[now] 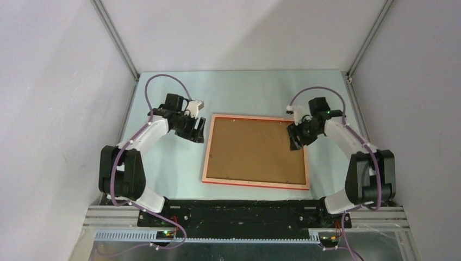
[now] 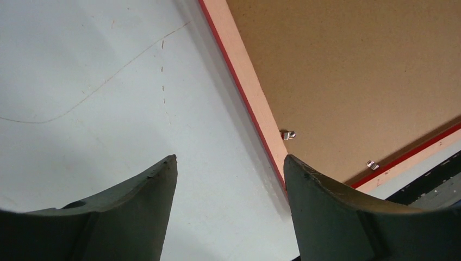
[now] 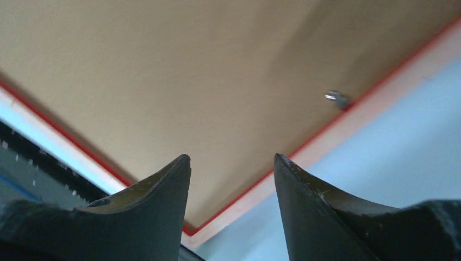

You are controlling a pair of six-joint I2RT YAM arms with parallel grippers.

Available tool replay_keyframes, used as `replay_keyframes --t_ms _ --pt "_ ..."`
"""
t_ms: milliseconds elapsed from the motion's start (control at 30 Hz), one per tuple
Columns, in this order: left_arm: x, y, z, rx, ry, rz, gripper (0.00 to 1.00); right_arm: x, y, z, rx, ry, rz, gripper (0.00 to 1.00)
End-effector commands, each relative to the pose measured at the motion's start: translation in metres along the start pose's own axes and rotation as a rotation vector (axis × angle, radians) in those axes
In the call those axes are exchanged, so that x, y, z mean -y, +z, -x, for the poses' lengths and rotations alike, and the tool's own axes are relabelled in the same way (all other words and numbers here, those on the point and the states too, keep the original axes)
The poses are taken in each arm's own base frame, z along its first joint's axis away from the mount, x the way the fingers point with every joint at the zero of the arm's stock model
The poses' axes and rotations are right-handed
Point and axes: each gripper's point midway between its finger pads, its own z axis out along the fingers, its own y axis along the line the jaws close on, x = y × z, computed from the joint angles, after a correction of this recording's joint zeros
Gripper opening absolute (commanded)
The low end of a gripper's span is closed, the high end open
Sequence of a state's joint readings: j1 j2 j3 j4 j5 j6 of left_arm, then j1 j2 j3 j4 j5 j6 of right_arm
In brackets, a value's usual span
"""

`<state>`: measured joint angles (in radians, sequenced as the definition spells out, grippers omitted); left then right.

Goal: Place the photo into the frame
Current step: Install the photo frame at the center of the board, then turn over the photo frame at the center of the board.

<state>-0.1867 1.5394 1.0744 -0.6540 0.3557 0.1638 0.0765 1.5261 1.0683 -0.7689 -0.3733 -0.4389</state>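
The frame (image 1: 207,152) lies back-up in the middle of the table, its pale orange-pink rim edged in red. A brown backing board (image 1: 254,149) fills it, so the photo is hidden. My left gripper (image 1: 197,132) hovers just left of the frame's left side. In the left wrist view it (image 2: 230,159) is open over bare table, with the frame's rim (image 2: 247,76) running beside the right finger. My right gripper (image 1: 295,142) hangs over the far right corner. In the right wrist view it (image 3: 232,157) is open above the board (image 3: 190,81) and rim (image 3: 342,126).
Small metal clips (image 2: 288,135) (image 3: 337,98) stick out along the frame's inner edge. Grey walls enclose the pale table (image 1: 163,163) on three sides. The black arm-base rail (image 1: 244,212) runs along the near edge.
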Motion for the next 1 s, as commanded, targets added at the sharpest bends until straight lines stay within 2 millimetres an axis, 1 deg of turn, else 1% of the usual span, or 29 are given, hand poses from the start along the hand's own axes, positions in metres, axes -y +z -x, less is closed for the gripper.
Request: replay_keyframes --t_ms 0,33,67,100,133,167,200,233,267,300,333,400,667,833,967 --pt "-0.002 -0.01 0.007 0.043 0.108 0.034 0.77 -0.057 -0.015 -0.001 0.046 -0.256 0.092 0.62" --pt "-0.005 -0.011 0.008 0.041 0.115 0.049 0.77 -0.072 -0.012 -0.008 0.031 -0.315 0.112 0.62" --pt "-0.006 -0.011 0.008 0.039 0.116 0.056 0.77 -0.082 -0.017 -0.008 0.049 -0.353 0.115 0.62" --pt "-0.008 -0.011 0.009 0.04 0.118 0.065 0.77 -0.096 -0.015 -0.015 0.032 -0.401 0.134 0.62" --pt "-0.009 -0.011 0.01 0.04 0.119 0.069 0.77 -0.104 -0.018 -0.016 0.041 -0.432 0.136 0.62" --pt "-0.01 -0.011 0.012 0.041 0.117 0.073 0.77 -0.117 -0.015 -0.022 0.02 -0.481 0.145 0.62" --pt "-0.011 -0.011 0.013 0.041 0.117 0.074 0.77 -0.123 -0.015 -0.024 0.02 -0.506 0.145 0.62" --pt "-0.011 -0.01 0.015 0.041 0.115 0.075 0.77 -0.133 -0.012 -0.03 0.004 -0.555 0.146 0.62" --pt "-0.012 -0.01 0.015 0.04 0.115 0.076 0.77 -0.135 -0.01 -0.034 -0.006 -0.573 0.13 0.62" --pt "-0.013 -0.009 0.016 0.04 0.114 0.079 0.76 -0.148 -0.008 -0.037 -0.01 -0.625 0.146 0.62" --pt "-0.013 -0.009 0.017 0.04 0.115 0.081 0.76 -0.15 -0.005 -0.039 -0.02 -0.64 0.132 0.62" --pt "-0.014 -0.008 0.016 0.036 0.12 0.084 0.77 -0.167 0.001 -0.045 -0.037 -0.713 0.147 0.62" --pt "-0.024 -0.014 0.012 0.028 0.133 0.146 0.77 -0.192 0.033 -0.055 -0.096 -0.812 0.137 0.63" --pt "-0.024 -0.018 0.013 0.039 0.135 0.158 0.77 -0.2 0.051 -0.06 -0.121 -0.845 0.123 0.63" --pt "-0.023 -0.018 0.014 0.041 0.132 0.155 0.77 -0.203 0.06 -0.062 -0.136 -0.856 0.108 0.63"
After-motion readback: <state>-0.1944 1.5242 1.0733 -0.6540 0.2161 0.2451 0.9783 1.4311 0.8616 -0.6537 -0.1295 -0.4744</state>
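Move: Back and to the left of the right hand lies the middle of the frame's near rail: about 14 cm back, 15 cm left and some 7 cm below. At the same depth below, the frame's near right corner is roughly 14 cm back and 6 cm to the right, and the middle of its right rail is level with the hand, about 5 cm to the right. From the left hand, the near rail's middle lies some 17 cm back and 23 cm right. Sweeping back and left over the brown backing, the empty right hand travels about 20 cm from beside the right rail to the near rail's middle, rising slightly, then sinking 6 cm towards it. The hand turns some 45 degrees counter-clockwise, fingers staying open. The left hand, also open, drifts 2 cm left, away from the left rail. ##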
